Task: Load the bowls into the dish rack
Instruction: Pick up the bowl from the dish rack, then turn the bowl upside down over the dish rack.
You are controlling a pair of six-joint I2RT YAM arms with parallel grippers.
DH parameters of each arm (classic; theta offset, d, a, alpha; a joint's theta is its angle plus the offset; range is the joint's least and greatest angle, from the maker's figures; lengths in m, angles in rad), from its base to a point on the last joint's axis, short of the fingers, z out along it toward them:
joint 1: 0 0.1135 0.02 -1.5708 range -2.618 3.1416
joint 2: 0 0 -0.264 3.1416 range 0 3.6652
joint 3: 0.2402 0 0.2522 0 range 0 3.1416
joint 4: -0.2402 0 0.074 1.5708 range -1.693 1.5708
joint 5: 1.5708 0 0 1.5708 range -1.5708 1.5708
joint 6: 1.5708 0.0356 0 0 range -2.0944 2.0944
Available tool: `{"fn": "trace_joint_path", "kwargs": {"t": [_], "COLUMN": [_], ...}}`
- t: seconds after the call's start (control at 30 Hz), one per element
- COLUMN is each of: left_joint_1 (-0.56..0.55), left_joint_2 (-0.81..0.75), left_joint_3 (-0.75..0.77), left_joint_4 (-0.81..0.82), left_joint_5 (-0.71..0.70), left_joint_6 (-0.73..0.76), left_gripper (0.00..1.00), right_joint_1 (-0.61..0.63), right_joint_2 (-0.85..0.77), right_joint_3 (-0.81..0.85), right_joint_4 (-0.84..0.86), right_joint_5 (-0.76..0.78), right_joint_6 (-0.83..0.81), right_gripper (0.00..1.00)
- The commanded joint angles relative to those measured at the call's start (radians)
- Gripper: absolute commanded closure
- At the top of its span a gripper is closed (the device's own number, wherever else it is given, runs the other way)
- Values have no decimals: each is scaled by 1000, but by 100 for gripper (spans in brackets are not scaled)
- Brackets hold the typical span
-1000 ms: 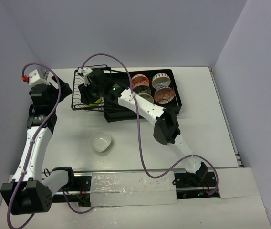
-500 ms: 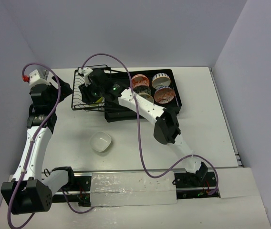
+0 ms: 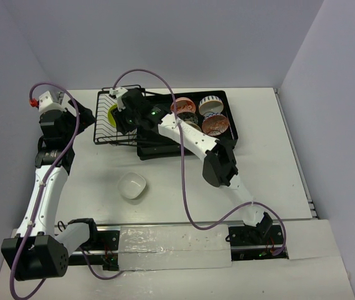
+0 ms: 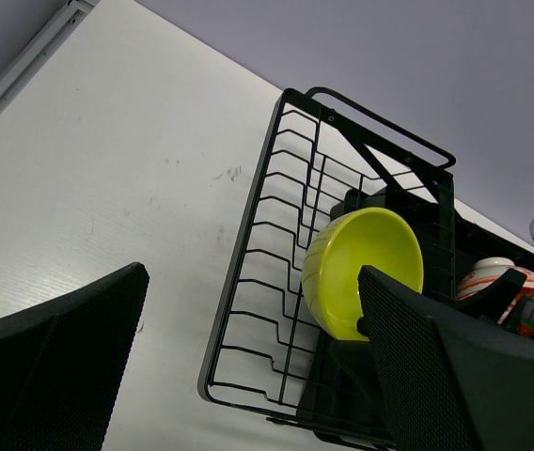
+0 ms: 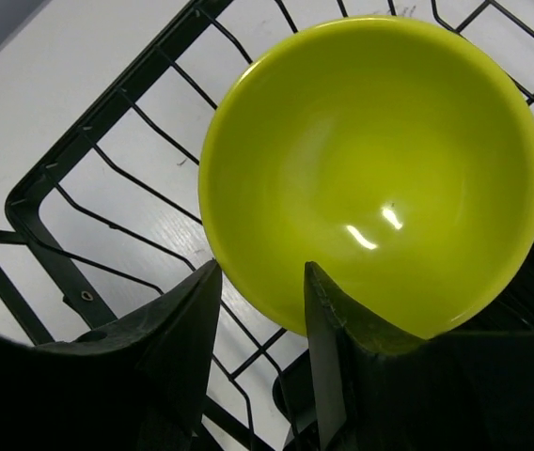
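Observation:
My right gripper [image 3: 123, 115] [image 5: 262, 272] is closing on the rim of the lime green bowl [image 3: 112, 114] [image 5: 370, 169] [image 4: 361, 268]. The bowl rests tipped on its side in the wire basket part of the black dish rack [image 3: 102, 136] [image 4: 248, 310] [image 5: 107, 225]. Patterned bowls stand in the rack's tray: a red-orange one [image 3: 215, 125] and a white one with orange marks [image 3: 210, 103] [image 4: 497, 277]. A plain cream bowl [image 3: 132, 185] sits on the table in front of the rack. Left of the rack, my left gripper [image 3: 84, 119] [image 4: 253, 274] is open and holds nothing.
The rack's slatted tray [image 3: 232, 142] lies right of the wire basket, near the back wall. The right arm [image 3: 193, 140] stretches across the tray. A purple cable [image 3: 182, 187] loops over the table between the arms.
The right gripper has shifted back and to the right over the wire basket. The lime green bowl has turned with it and now shows at the gripper's left. The left arm has not moved.

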Motion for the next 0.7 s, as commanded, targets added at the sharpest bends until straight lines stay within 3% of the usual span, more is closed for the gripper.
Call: {"fn": "trace_joint_path", "kwargs": {"t": [0.0, 0.1, 0.13, 0.2, 0.47, 0.67], "left_joint_1": [7, 7, 7, 7, 9, 9], "left_joint_2": [2, 2, 2, 3, 3, 5], "left_joint_3": [23, 22, 22, 22, 20, 22], "left_joint_4": [13, 13, 15, 15, 15, 13], "left_joint_5": [18, 23, 25, 26, 31, 31], "left_joint_6": [-7, -7, -9, -9, -10, -10], "left_gripper": [1, 1, 1, 1, 1, 1], "right_joint_1": [12, 12, 12, 12, 13, -10], "right_joint_2": [-26, -40, -43, -55, -104, -162], "right_joint_3": [-32, -37, -37, -42, -72, -95], "right_joint_4": [-131, -114, -111, -101, -68, -17], "right_joint_5": [-5, -7, -2, -1, -1, -86], "right_joint_6": [-40, -42, -40, -40, -32, 9], "right_gripper": [54, 63, 71, 73, 100, 100]}}
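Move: The green bowl stands tilted in the wire rack, its middle some 5 cm ahead of the right hand, 2 cm to the left and slightly lower, its near rim already between the parted fingers. The rack's near-left corner is about 9 cm to the left and 5 cm back; the orange-patterned bowl some 20 cm right and 8 cm ahead, the white bowl about 19 cm back and 4 cm right. From the left hand the green bowl lies roughly 7 cm ahead, 12 cm right and 11 cm below. The right hand shuts its half-open fingers on the green bowl's near rim, one finger inside the bowl and one outside, closing by more than half of their gap and pinching the wall while the hand hardly shifts at first. Keeping that pinch, it then draws back towards the robot by about 2.5 cm and rises as much, gathering speed and turning only some 5 degrees counter-clockwise, away from the rack's far side. ##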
